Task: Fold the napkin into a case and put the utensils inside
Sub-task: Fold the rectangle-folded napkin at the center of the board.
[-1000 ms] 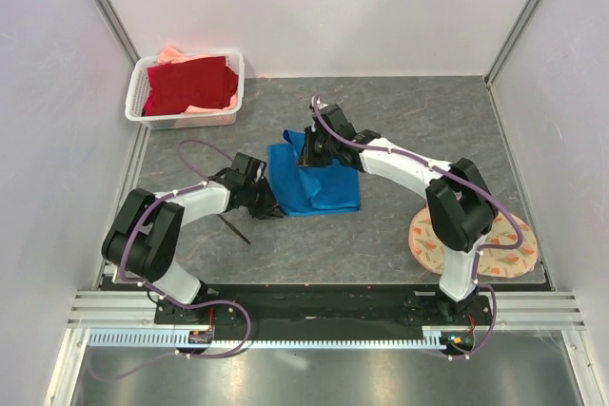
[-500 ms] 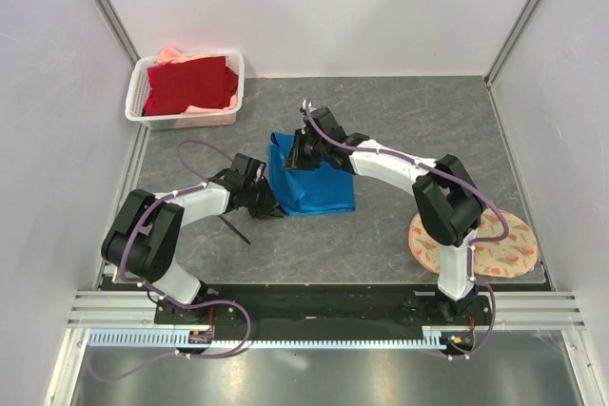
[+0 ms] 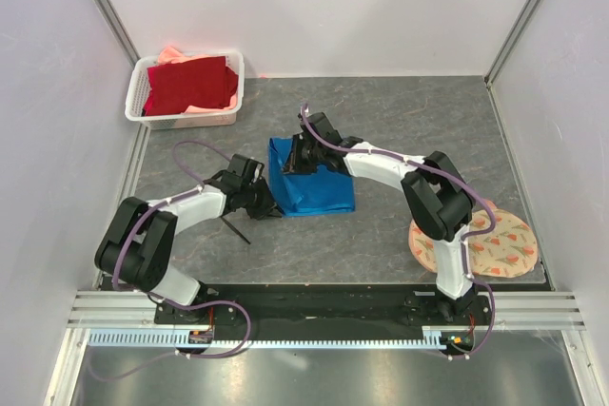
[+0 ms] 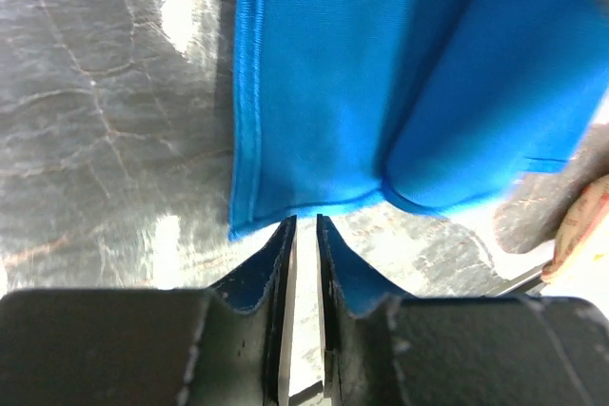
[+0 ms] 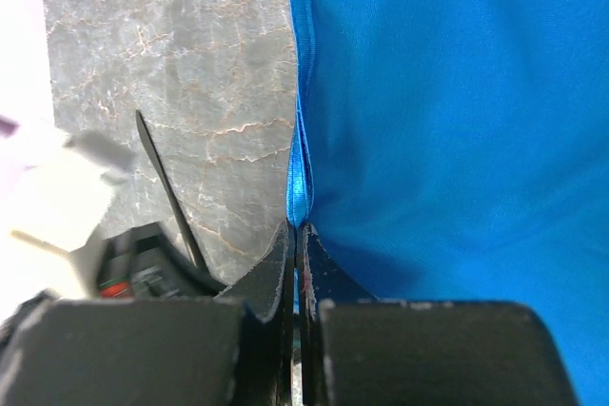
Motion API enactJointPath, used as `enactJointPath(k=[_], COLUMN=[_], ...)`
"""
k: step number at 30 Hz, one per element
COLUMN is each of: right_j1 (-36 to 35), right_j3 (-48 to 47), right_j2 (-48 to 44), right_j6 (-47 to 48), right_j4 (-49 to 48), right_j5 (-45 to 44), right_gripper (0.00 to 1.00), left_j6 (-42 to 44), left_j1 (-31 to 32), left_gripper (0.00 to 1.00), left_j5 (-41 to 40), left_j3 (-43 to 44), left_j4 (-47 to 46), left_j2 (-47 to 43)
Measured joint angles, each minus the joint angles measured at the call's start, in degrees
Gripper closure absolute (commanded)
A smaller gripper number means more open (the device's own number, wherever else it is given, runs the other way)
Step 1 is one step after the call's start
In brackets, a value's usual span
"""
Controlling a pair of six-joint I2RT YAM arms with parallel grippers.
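Note:
The blue napkin (image 3: pixel 324 192) lies folded in layers mid-table, and it fills only part of the left wrist view (image 4: pixel 324 73) and of the right wrist view (image 5: pixel 447 121). My right gripper (image 3: pixel 293 161) is shut on the napkin's left hem (image 5: pixel 298 227), pinching a doubled edge. My left gripper (image 3: pixel 273 208) sits low at the napkin's near-left corner. Its jaws (image 4: pixel 305 225) stand a narrow slit apart, with bare table showing between them and the cloth edge just past the tips. One black utensil (image 3: pixel 234 229) lies on the table left of the napkin, also visible in the right wrist view (image 5: pixel 169 199).
A white basket (image 3: pixel 228 113) holding a dark red cloth stands at the back left. A round peach floral mat (image 3: pixel 500 246) lies at the near right, beside the right arm's base. Enclosure walls stand close on three sides.
My right gripper has moved left with the napkin's edge, drawing the upper layer over so the cloth is narrower. The left gripper has stayed at the near-left corner.

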State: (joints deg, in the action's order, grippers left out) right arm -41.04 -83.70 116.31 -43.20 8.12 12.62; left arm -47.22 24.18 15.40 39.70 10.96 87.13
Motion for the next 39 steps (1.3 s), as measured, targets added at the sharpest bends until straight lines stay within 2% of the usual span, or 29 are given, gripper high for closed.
enactJointPath(k=[11,18,27,32,33,38,39], right_j1=[0.0,-0.1,-0.3,-0.5,-0.5,-0.7,-0.7], right_j3=[-0.7,-1.0,-1.4,-1.6,-1.6,-1.7,-1.7], right_j2=[2.6,4.8,5.7,6.1,6.3,6.4,6.4], right_j6=[-0.7,-1.6,-2.1,-2.1,-2.1,-1.7,-1.6], right_j4=[-1.0,-2.1,-2.2,-2.6,-2.6,-2.4,-2.3], right_j5=[1.2,2.5,3.8,4.7,5.0,5.9,5.9], right_gripper=[1.0,1.0,0.85,0.71,0.66,0.54,0.48], left_j6=[0.0,0.0,0.7,1.3,1.5,1.8,1.8], left_j1=[0.0,-2.6,-7.0,-8.0,-8.2,-8.9,-9.0], left_gripper=[0.79,0.79,0.78,0.78,0.78,0.78,0.78], left_j5=[-1.8,-3.0,-3.0,-3.0,-3.0,-2.8,-2.8], left_j3=[0.0,-0.2,0.3,1.6,1.6,1.9,2.0], left_j4=[1.6,4.7,9.1,10.1,10.2,10.5,10.6], left_j2=[-3.2,-11.3,-17.5,-17.8,-17.8,-17.8,-17.8])
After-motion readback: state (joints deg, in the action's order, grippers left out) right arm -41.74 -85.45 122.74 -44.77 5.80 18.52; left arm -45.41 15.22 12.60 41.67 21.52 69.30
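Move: The napkin's left edge, where the held layer is to land, has its middle about 4 cm left of the right hand, level with it fore-and-aft and some 7 cm below. The near-left corner lies 10 cm nearer the base along that edge, and the right-hand fold 15 cm to the hand's right. From the left hand the edge's middle is about 10 cm ahead and 2 left; the black utensil lies 12 cm left, 2 back. The napkin's free edge, still pinched by the right hand, is lowered about 3.5 cm and drawn some 2 cm left onto the left edge; only then do the right fingers open to nearly half and let go, the hand staying low. Meanwhile the left hand leaves the near-left corner, rising some 8 cm and then swinging 5 cm left, its fingers still slightly parted. ##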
